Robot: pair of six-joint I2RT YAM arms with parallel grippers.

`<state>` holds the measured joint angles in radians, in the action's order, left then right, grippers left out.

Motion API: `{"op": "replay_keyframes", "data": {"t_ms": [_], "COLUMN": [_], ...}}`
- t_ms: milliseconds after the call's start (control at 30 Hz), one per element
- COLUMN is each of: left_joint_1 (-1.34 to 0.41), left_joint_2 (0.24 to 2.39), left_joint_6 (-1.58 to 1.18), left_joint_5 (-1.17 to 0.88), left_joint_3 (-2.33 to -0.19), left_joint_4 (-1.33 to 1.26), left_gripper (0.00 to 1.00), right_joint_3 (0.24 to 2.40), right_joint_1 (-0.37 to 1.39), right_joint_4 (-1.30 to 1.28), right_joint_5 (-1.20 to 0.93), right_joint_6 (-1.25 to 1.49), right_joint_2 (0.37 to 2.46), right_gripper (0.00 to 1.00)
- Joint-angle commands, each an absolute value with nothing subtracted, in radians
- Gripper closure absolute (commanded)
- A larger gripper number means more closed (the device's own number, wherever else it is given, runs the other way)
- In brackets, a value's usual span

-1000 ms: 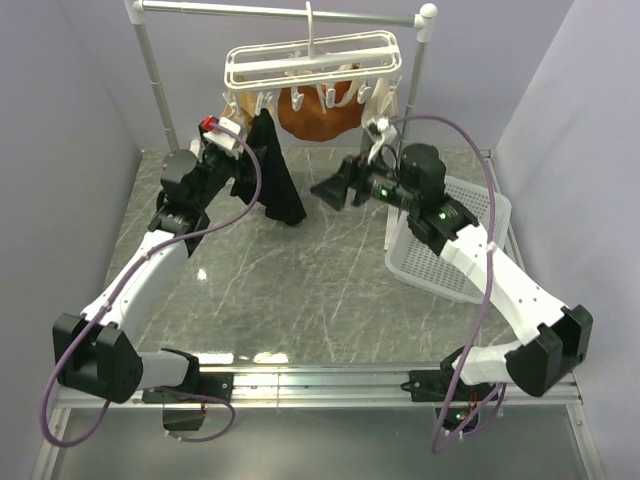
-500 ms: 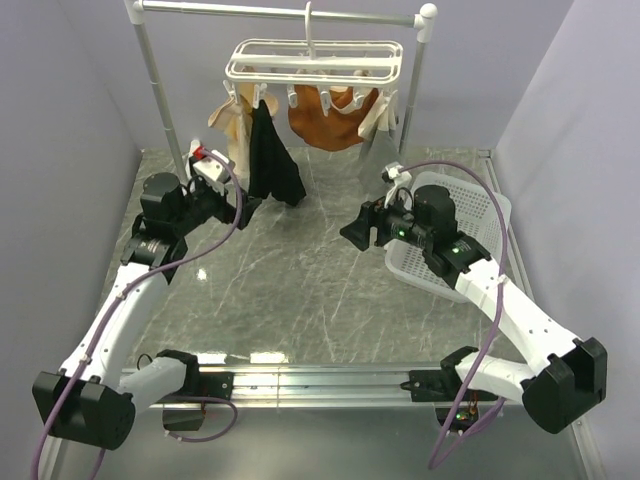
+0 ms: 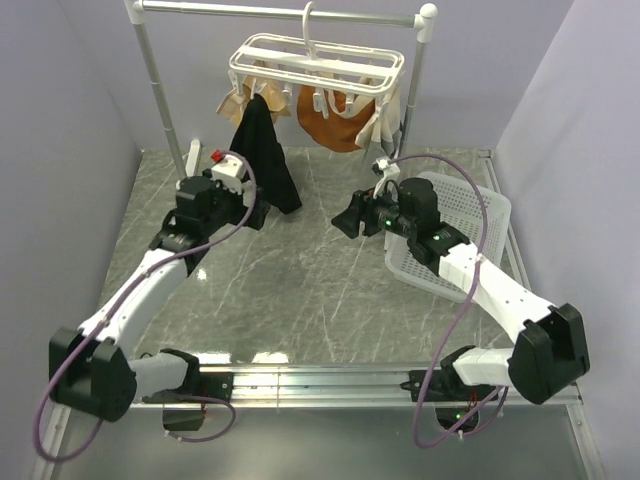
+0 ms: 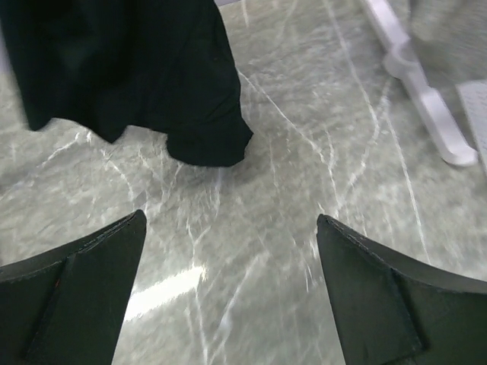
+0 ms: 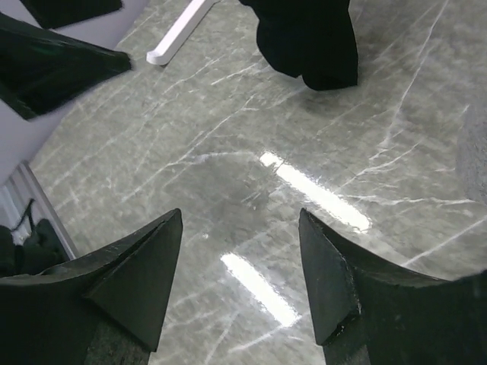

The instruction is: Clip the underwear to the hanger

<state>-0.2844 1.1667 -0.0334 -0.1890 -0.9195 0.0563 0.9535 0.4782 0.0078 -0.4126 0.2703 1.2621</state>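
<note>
The black underwear (image 3: 264,150) hangs by one corner from a clip on the white hanger (image 3: 315,62), which is hooked on the rail. Its hem dangles just above the marble top. My left gripper (image 3: 256,212) stands wide open low beside the hem, holding nothing; in the left wrist view the underwear (image 4: 129,76) is ahead of the empty gripper (image 4: 232,220). My right gripper (image 3: 341,222) is open and empty to the right of the garment, pointing left. In the right wrist view, the underwear's hem (image 5: 312,38) shows beyond the gripper (image 5: 240,217).
An orange garment (image 3: 330,120) and tan garments (image 3: 232,100) hang from the same hanger. The metal rail stand (image 3: 155,80) has white feet (image 4: 426,106) on the table. A white laundry basket (image 3: 455,235) sits at the right, under my right arm.
My left gripper has opened wide, let go of the underwear and dropped lower. The right arm pulled back from the hanger and its jaws narrowed a little. The hanger swings.
</note>
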Motion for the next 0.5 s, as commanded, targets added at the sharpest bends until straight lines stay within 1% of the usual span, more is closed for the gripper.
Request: {"op": "replay_keyframes", "data": {"t_ms": [0,167,367,467], "left_joint_1": [-0.336,-0.353,-0.354,-0.359], "left_joint_2": [1.239,1.388,1.580,1.666], "left_joint_6": [-0.097,-0.149,-0.228,-0.259], "left_joint_5": [-0.026,-0.003,0.074,0.104], "left_joint_3": [-0.966,-1.011,-1.178,-1.239], "left_joint_4": [-0.107,-0.207,-0.249,-0.244], "left_gripper": [0.01,0.01,0.01,0.05], "right_joint_3": [1.006,1.038,1.101,1.133], "right_joint_1": [0.497,0.520,0.529,0.531], "right_joint_4": [0.121,0.127,0.140,0.144], "right_joint_5": [-0.391,-0.348,-0.322,-0.322], "right_joint_6": [0.348,0.390,0.472,0.502], "right_joint_2": [1.295,1.356,1.460,1.512], "right_gripper": [0.31,0.31,0.31,0.31]}}
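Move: The black underwear hangs from the hanger's left-end clip, its middle about 13 cm ahead of the left gripper, 3 cm to the right and roughly 2 cm higher. The hanger's middle is some 20 cm ahead, 14 cm right and 20 cm above; the orange underwear about 22 cm ahead, 20 cm right and 8 cm up. From the right gripper the black underwear's middle lies around 15 cm ahead, 18 cm left and 2 cm higher. Bring the wide-open left gripper forward about 11 cm and slightly right, close up to the hanging black underwear, dipping some 3 cm early and then running nearly level while turning about 10 degrees counter-clockwise. Ease the right gripper roughly 5 cm forward and left towards the same cloth, sinking slightly and rolling a little, its fingers staying parted. ##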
